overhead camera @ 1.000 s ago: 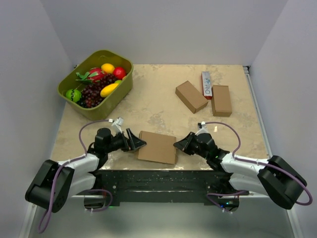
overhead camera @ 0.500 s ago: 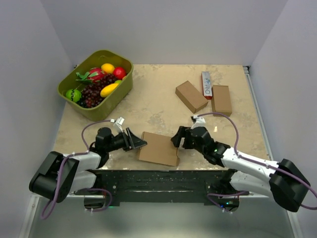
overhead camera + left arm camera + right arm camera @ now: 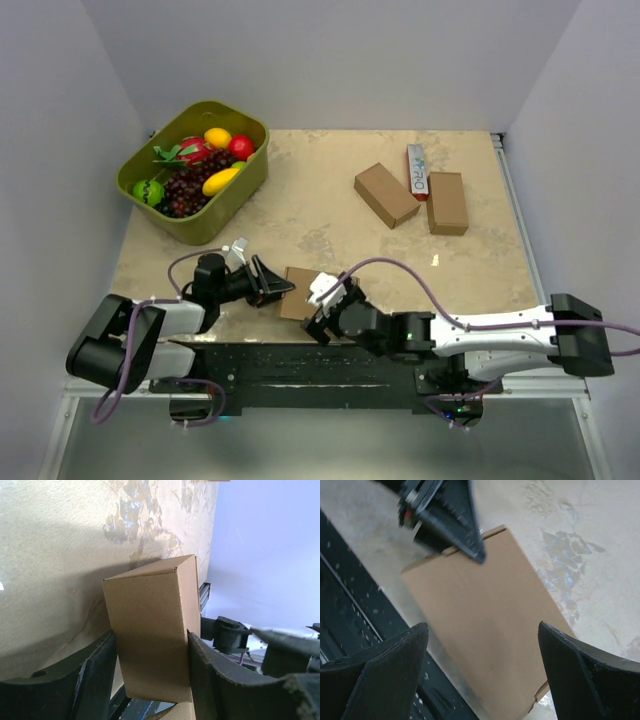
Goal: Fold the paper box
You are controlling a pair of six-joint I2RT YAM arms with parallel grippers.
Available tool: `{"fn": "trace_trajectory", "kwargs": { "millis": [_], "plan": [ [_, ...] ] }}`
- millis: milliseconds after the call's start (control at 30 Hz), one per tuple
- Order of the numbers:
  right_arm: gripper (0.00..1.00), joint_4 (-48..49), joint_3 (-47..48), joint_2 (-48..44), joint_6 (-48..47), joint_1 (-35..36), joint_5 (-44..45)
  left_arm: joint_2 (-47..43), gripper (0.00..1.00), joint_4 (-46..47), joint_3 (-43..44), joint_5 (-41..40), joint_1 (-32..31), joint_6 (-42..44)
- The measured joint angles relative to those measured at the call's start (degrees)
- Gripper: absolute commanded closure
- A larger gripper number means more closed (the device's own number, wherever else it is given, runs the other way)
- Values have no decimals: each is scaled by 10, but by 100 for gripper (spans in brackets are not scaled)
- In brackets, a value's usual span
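Note:
The paper box (image 3: 297,287) is a flat brown cardboard box lying near the table's front edge, mostly covered by my right arm in the top view. My left gripper (image 3: 284,291) is shut on the box's left end. In the left wrist view both fingers (image 3: 102,667) press against the sides of the box (image 3: 150,625). My right gripper (image 3: 326,306) hovers open over the box's near side. Its jaws stand wide apart above the closed top panel (image 3: 485,615) and touch nothing. A left fingertip (image 3: 465,530) shows at the box's far end in the right wrist view.
A green basket (image 3: 245,190) of toy fruit sits at the back left. Two plain brown boxes (image 3: 385,193) (image 3: 447,202) and a white-and-red carton (image 3: 417,170) lie at the back right. The black base rail (image 3: 300,365) runs just below the box.
My right gripper rose from beside the box's right end, opened wide and swung left over the box. My left gripper narrowed onto the left end.

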Motion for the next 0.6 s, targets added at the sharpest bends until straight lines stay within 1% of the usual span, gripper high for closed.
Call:
{"fn": "trace_trajectory", "kwargs": {
  "millis": [100, 233, 400, 600],
  "plan": [
    [5, -4, 2, 32, -43, 53, 37, -3, 71, -13, 0, 7, 15, -11],
    [5, -12, 26, 99, -83, 94, 97, -16, 73, -38, 0, 24, 35, -22],
    [6, -16, 48, 157, -104, 111, 151, -38, 74, -66, 0, 54, 63, -32],
    [7, -7, 75, 242, -133, 113, 220, -73, 74, -110, 0, 85, 78, -34]
  ]
}}
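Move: The paper box, its left end already pinched by the left gripper, lies under the open right gripper: its middle is about 4 cm ahead, 1 cm to the right and some 9 cm below. The table's front edge runs about 6 cm behind the right hand and 12 cm below. From the left hand the box's middle is about 8 cm to the right, 2 cm back and a couple of centimetres lower. Down by about 6 cm goes the right hand towards the box's near long edge, easing back nearly 3 cm at first and then forward again, while it rolls some 30 degrees, counter-clockwise seen from behind the hand, fingers staying wide open to either side of that edge. The left hand keeps its pinch and carries the box about 2 cm left, then also slightly up and back. ##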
